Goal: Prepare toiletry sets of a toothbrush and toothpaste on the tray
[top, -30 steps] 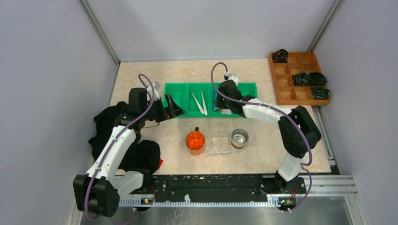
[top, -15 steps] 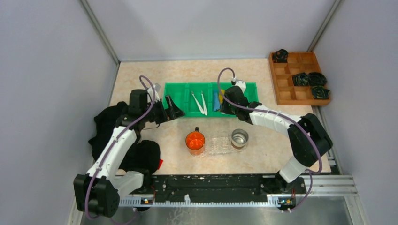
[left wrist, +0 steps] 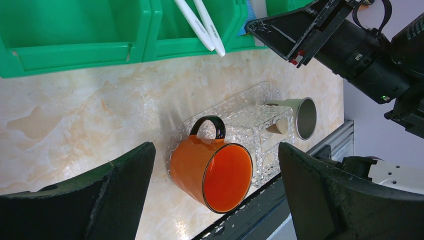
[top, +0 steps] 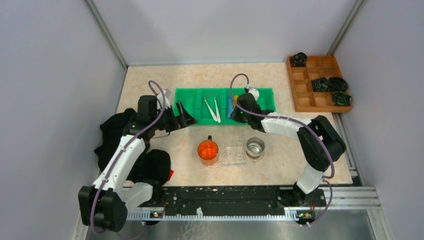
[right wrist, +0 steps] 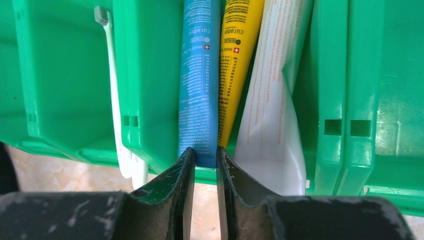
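Two white toothbrushes (top: 212, 109) (left wrist: 200, 25) lie in the green bin's (top: 225, 91) middle compartment. Beside them lie the blue toothpaste (right wrist: 200, 75), a yellow one (right wrist: 237, 60) and a white one (right wrist: 272, 110). My right gripper (right wrist: 205, 157) (top: 234, 113) is shut on the blue tube's near end at the bin's front wall. The clear tray (top: 232, 155) (left wrist: 250, 125) sits in front of the bin. My left gripper (left wrist: 215, 150) (top: 182, 114) hangs wide open above the table left of the tray, holding nothing.
An orange mug (top: 208, 150) (left wrist: 215, 172) stands on the tray's left end and a metal cup (top: 255, 147) (left wrist: 305, 117) at its right end. A wooden compartment box (top: 306, 92) with black items is at the far right. Black cloth (top: 120, 145) lies under the left arm.
My right gripper swung right with its jaws wider, then came back and closed on the blue tube's end. The left arm has not moved.
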Controlling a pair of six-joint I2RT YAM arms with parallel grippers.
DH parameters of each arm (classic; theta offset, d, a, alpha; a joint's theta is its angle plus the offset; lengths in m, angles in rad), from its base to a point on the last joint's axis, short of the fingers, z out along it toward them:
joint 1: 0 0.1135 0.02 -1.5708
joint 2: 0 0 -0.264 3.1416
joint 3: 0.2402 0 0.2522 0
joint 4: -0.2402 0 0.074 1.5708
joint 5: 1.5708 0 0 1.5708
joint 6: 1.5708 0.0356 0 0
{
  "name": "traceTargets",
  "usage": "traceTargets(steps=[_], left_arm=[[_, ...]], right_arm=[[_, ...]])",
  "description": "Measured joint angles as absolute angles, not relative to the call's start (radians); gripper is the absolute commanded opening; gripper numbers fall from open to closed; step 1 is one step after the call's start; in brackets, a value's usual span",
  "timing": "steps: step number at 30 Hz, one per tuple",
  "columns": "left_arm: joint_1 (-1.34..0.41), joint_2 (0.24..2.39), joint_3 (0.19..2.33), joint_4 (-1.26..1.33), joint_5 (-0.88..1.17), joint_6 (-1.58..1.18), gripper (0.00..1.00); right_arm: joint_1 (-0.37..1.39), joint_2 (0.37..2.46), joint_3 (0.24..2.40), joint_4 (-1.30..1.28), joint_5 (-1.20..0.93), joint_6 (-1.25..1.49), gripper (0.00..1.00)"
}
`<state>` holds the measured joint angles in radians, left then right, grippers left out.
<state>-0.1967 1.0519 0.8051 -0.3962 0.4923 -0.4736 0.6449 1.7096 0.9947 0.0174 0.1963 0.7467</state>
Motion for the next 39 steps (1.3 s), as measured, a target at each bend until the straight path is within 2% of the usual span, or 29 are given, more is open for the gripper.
traceTargets(steps=[7,19,30,39], left_arm=[[-0.197,1.054,0.801,-0.389,0.492,-0.473,0.99],[-0.197,1.058,0.796,-0.382,0.492,-0.473,0.99],[-0.197,1.058,0.795,-0.382,0.492,-0.473,0.99],[-0.197,1.058,0.795,-0.382,0.492,-0.474,0.99]], right_arm=[[0.646,1.710,0.995,0.054,0.190,0.772,0.00],[0.653,1.710,1.064,-0.012,0.216,0.735,0.00],[0.652,1.710,1.308,-0.154,0.296,0.503,0.00],[0.652,1.684,1.343,-0.231,0.287,0.361,0.00]])
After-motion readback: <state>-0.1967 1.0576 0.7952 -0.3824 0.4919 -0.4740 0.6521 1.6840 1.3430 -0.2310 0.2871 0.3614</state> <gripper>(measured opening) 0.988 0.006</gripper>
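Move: The blue toothpaste's middle lies about 5 cm ahead of the right hand, 2 cm to its left and 1 cm lower, with its flat crimped end already at the fingertips. From the same hand, the yellow tube is some 6 cm ahead and 1 cm right, the white tube 5 cm ahead and 4 cm right, and the toothbrushes 4 cm ahead and 9 cm left. From the left hand, the blue tube is roughly 7 cm ahead, 19 cm right and 12 cm down. The right hand closes its slightly open fingers fully on the flat near end of the blue toothpaste while edging about 1 cm to the left and starting to lift. Keeping the pinch, it draws the tube up out of the compartment beside the yellow and white ones, rising about 11 cm in all and going some 4 cm forward, fastest in the middle of the lift, as the fingers tip upward roughly 15 degrees and the hand rolls about as much, left side down. ##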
